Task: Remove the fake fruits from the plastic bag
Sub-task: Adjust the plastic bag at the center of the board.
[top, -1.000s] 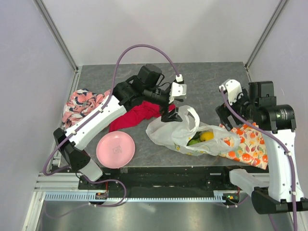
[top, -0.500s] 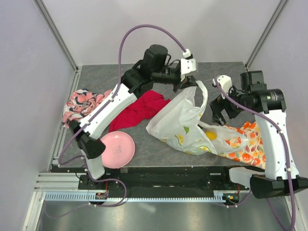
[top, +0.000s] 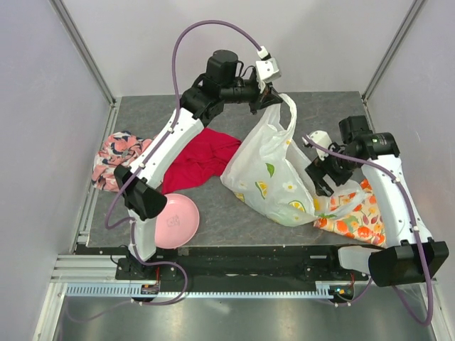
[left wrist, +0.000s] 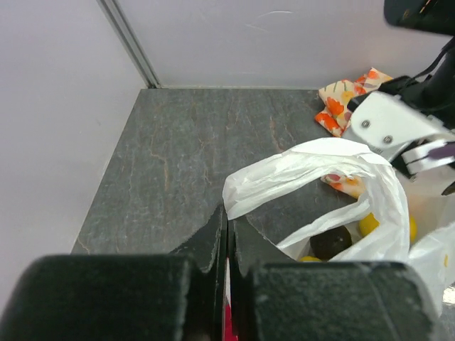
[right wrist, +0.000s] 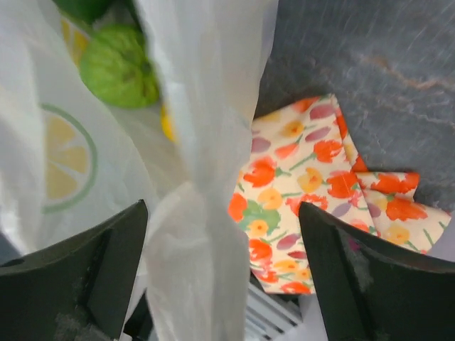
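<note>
The plastic bag (top: 266, 167) hangs stretched upward by one handle loop (left wrist: 313, 160), its bottom resting on the table. My left gripper (top: 266, 98) is shut on that loop, high near the back. Inside the mouth, the left wrist view shows fake fruits: a dark one (left wrist: 330, 243) and a yellow one (left wrist: 368, 224). My right gripper (top: 318, 175) is open at the bag's right side. In the right wrist view its fingers (right wrist: 78, 273) straddle a twisted strand of bag (right wrist: 206, 241) without pinching it. A green, lobed fruit shows in the bag's open mouth.
An orange floral cloth (top: 355, 213) lies under the bag's right end, near the front edge. A red cloth (top: 202, 160) lies left of the bag, a pink plate (top: 174, 220) sits at the front left, and a pink patterned cloth (top: 117, 156) is by the left wall.
My left gripper closed on the bag's handle and lifted it up and toward the back, so the bag now stands tall. The right arm moved in and down against the bag's right side.
</note>
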Controlling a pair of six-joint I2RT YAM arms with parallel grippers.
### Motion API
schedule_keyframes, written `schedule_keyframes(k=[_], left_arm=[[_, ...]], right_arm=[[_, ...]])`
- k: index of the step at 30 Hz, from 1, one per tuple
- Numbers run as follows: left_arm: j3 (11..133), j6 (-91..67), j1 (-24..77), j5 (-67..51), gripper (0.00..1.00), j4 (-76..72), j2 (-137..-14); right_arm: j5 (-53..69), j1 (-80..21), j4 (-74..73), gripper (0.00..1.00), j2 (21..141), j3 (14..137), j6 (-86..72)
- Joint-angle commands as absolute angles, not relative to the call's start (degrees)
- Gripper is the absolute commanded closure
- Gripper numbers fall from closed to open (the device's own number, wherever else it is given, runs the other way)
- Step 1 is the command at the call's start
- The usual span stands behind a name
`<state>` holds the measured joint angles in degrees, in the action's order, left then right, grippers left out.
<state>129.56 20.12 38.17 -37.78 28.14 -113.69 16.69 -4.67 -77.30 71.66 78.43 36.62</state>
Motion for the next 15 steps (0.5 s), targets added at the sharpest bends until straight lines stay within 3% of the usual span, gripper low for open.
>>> schedule_keyframes(k=[1,3,4,10,15], left_arm=[[125.35,17.93,38.23,-37.36,0.98,22.95,-109.43],[124.80,18.02,37.62,-35.08,0.98,21.11,-110.47],[125.15,17.23,37.18,-33.42,0.98,20.22,-111.09],[135.16,3.54,28.75,-32.71,0.98,8.10,-121.98],[140.69,9.04,28.56,-26.64,0.99,0.28,-124.89]], right_arm=[[9.94,-4.75,-80.69,0.24,71.01,73.57,39.11],[8.01,-4.75,-75.97,0.55,72.85,73.74,36.22],[4.87,-4.66,-73.94,0.99,74.78,74.35,34.82],[-2.72,-4.04,-54.08,1.00,84.00,87.25,23.83],[-1.85,-4.13,-48.43,1.00,93.68,106.93,16.80]])
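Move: The right hand, open over the bag's right side, has the loose right edge of the plastic bag about 3 cm below its fingers, some 2 cm to its right and 1 cm back; the bag's fruit-filled bottom lies about 12 cm to its left, level with it and 11 cm lower. The floral cloth is roughly 10 cm to its right, 5 cm back. From the left hand, still gripping the handle, the fruit-filled bottom lies 13 cm back, 5 cm right and 30 cm below; the red cloth is 18 cm left, 2 cm back. The right hand dips 3 cm or so, drifting slightly right as its fingers shut and pinch the bag's right edge, then sweeps forward about 15 cm and rises some 5 cm with it, turning clockwise and tipping its fingers forward. The left hand keeps its closed hold on the handle high up and goes forward with it, about 12 cm and a little left, turning roughly 15 degrees counter-clockwise, so that the two carry the bag away from the robot between them. ##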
